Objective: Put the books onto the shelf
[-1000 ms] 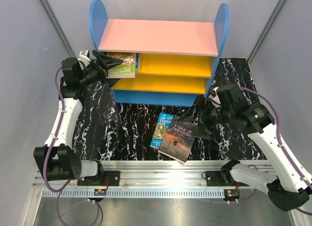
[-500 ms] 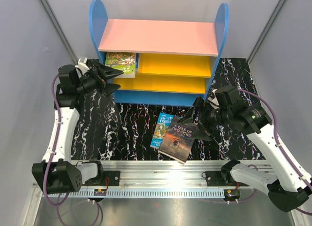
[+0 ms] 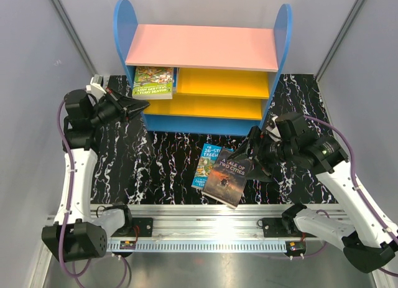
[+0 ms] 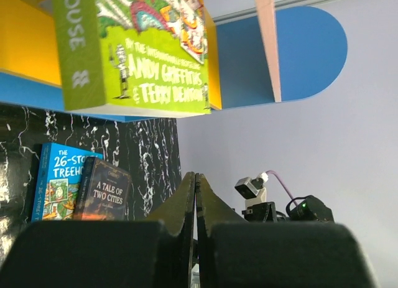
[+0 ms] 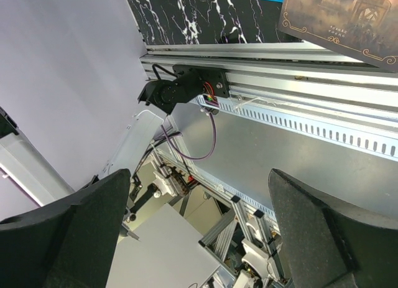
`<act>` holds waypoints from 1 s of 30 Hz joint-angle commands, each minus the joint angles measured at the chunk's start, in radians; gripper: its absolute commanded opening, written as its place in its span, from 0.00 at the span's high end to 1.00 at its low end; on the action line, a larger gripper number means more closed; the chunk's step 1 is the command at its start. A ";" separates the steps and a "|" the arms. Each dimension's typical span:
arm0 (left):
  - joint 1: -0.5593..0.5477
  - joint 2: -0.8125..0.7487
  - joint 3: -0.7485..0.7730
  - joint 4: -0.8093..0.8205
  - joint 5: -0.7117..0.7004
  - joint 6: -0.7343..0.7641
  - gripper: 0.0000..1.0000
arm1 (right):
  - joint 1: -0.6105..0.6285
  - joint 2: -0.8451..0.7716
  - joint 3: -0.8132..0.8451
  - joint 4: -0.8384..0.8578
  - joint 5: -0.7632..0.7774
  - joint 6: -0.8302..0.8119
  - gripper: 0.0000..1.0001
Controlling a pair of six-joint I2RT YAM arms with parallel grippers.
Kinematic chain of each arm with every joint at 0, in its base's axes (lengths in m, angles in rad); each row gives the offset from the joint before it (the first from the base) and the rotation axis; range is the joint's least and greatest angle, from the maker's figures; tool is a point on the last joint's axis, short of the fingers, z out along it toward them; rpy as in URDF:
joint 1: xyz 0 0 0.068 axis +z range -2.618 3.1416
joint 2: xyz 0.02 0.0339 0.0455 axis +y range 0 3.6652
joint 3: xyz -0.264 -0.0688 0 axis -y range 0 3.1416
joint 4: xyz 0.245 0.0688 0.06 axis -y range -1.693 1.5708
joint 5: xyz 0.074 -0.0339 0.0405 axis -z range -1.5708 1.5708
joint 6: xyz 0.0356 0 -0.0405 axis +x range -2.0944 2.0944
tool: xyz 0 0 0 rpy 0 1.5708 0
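Note:
The shelf (image 3: 202, 48) stands at the back of the mat, and its blue side panel (image 4: 292, 58) also shows in the left wrist view. The yellow-green Treehouse book (image 3: 153, 83) (image 4: 143, 51) lies on the left end of the upper yellow board. My left gripper (image 3: 142, 104) (image 4: 195, 176) hovers just left of the shelf, below that book, shut and empty. The blue Treehouse book (image 3: 207, 163) (image 4: 59, 179) lies flat on the mat. The dark "A Tale of Two Cities" (image 3: 227, 179) (image 4: 104, 195) (image 5: 348, 20) partly covers it. My right gripper (image 3: 252, 160) (image 5: 199, 176) hangs open over the dark book's right edge.
A black marbled mat (image 3: 124, 163) covers the table. An aluminium rail (image 3: 205, 216) carrying both arm bases runs along the near edge. Grey walls close in on the left, right and back.
The left gripper has drawn back toward the near edge, away from the yellow-green book on the shelf, and its jaws have shut. The right gripper has crept slightly lower toward the dark book.

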 commanded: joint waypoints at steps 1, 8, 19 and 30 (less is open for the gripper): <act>-0.001 -0.002 -0.008 0.000 0.013 0.038 1.00 | -0.004 -0.008 0.007 -0.004 0.003 -0.023 0.00; -0.001 0.044 0.015 0.014 -0.028 0.043 1.00 | -0.006 -0.007 -0.001 -0.007 0.010 -0.032 0.00; -0.008 0.098 0.011 0.093 -0.182 -0.036 1.00 | -0.004 0.045 0.022 0.002 0.010 -0.063 0.00; -0.024 0.205 0.093 0.187 -0.194 -0.100 1.00 | -0.036 0.149 0.068 0.008 -0.017 -0.123 0.00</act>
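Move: The 65-Storey Treehouse book tops the stack on the upper yellow shelf, its middle some 13 cm ahead of the shut left fingers, 2 cm right and 3 cm below; its near end juts out. Beneath it the blue book sits about 4 cm deeper in; the front edge of the shelf's left side is roughly 8 cm ahead, 5 cm left. A Tale of Two Cities lies about 5 cm ahead, 4 cm left and 13 cm below the right hand, the 26-Storey Treehouse book 9 cm ahead, 12 cm left. The jutting near end of the 65-Storey Treehouse book is met close to its left corner by the left hand's shut fingertips, which sink about 3 cm first, then push forward, roughly 7 cm in all and slightly left, the wrist turning some 10 degrees counter-clockwise. The right hand, still wide open, starts late, easing down and forward about 3 cm towards A Tale of Two Cities. ##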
